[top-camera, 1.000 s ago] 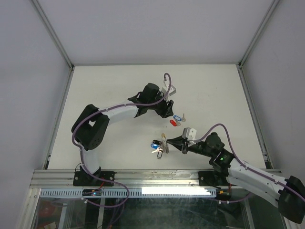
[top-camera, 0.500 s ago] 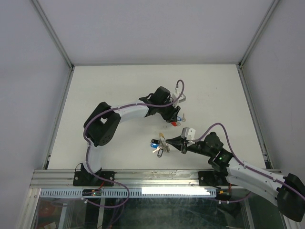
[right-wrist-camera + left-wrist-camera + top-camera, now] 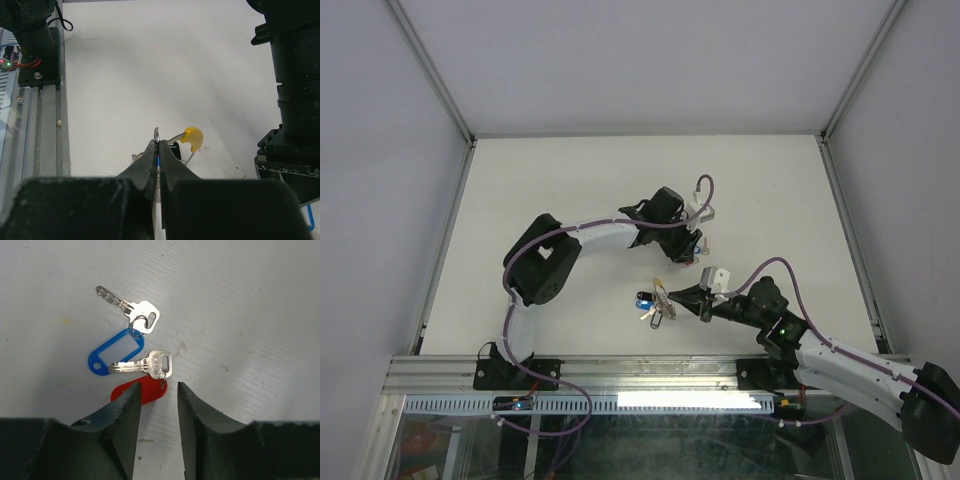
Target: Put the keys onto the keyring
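Two loose keys lie on the white table in the left wrist view: one key point(image 3: 131, 310) on a blue tag point(image 3: 114, 352), another key point(image 3: 145, 364) on a red tag point(image 3: 150, 390). My left gripper point(image 3: 158, 390) hovers just short of them, open, with nothing between its fingers; its left finger point(image 3: 125, 410) covers part of the red tag. My right gripper point(image 3: 159, 145) is shut on the keyring point(image 3: 156, 134), which stands up edge-on, its yellow part point(image 3: 192, 139) at the back. From above, a blue tag point(image 3: 644, 303) and a black tag point(image 3: 657, 320) hang at the keyring point(image 3: 661, 298).
An aluminium rail point(image 3: 620, 372) runs along the table's near edge, with the left arm's base point(image 3: 35, 40) on it. The left arm's black links point(image 3: 295, 75) stand close behind the keyring. White walls surround the table point(image 3: 550, 180).
The left arm has swung right and nearer, bringing its gripper over the two loose keys, and its jaws have narrowed. The right gripper and keyring have stayed put.
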`<move>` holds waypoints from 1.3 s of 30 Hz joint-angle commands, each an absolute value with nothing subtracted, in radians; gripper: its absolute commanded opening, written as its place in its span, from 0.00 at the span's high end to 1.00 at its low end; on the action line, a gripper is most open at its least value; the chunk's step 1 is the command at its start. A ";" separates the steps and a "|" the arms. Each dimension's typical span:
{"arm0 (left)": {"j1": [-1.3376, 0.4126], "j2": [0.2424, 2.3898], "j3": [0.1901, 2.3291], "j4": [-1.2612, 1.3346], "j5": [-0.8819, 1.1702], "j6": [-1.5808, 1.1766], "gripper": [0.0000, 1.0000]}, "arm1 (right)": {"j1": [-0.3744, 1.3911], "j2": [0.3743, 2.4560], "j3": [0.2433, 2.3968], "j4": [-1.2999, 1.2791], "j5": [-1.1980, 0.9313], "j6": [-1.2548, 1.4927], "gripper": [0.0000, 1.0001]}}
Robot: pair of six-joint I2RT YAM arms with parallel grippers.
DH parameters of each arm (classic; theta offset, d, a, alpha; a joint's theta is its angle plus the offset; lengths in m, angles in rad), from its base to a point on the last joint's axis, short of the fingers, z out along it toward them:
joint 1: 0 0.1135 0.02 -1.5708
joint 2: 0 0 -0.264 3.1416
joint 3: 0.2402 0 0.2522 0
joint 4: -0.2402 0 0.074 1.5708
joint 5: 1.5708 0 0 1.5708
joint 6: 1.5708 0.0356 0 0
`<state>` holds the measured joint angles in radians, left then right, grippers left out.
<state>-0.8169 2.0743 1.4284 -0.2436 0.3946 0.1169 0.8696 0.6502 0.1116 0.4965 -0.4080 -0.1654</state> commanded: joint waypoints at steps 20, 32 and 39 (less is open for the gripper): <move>-0.847 2.123 1.506 -0.236 0.380 0.150 0.69 | 0.874 0.671 0.135 0.598 -0.414 -0.150 1.00; -0.846 2.102 1.498 -0.249 0.374 0.161 1.00 | 0.875 0.664 0.129 0.604 -0.407 -0.149 1.00; -0.826 1.994 1.459 -0.243 0.416 0.175 1.00 | 0.874 0.648 0.128 0.601 -0.397 -0.155 1.00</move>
<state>-0.8364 2.1181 1.4693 -0.2649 0.3767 0.1516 0.8696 0.6666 0.1116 0.5274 -0.4068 -0.1585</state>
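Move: The red tag lies almost under the left hand's parted fingers, about 1 cm ahead, 1 cm right and 3 cm down. Its silver key lies 1 cm ahead and 3 cm right of the hand, the blue tag about 3 ahead and 4 right, the blue tag's key some 3 ahead and 7 right. From the right hand, the red tag is about 15 cm ahead, 4 right and 13 down. Left hand sinks about 1.5 cm, easing 1 cm right, and shuts its fingers at the red tag's ring end. ##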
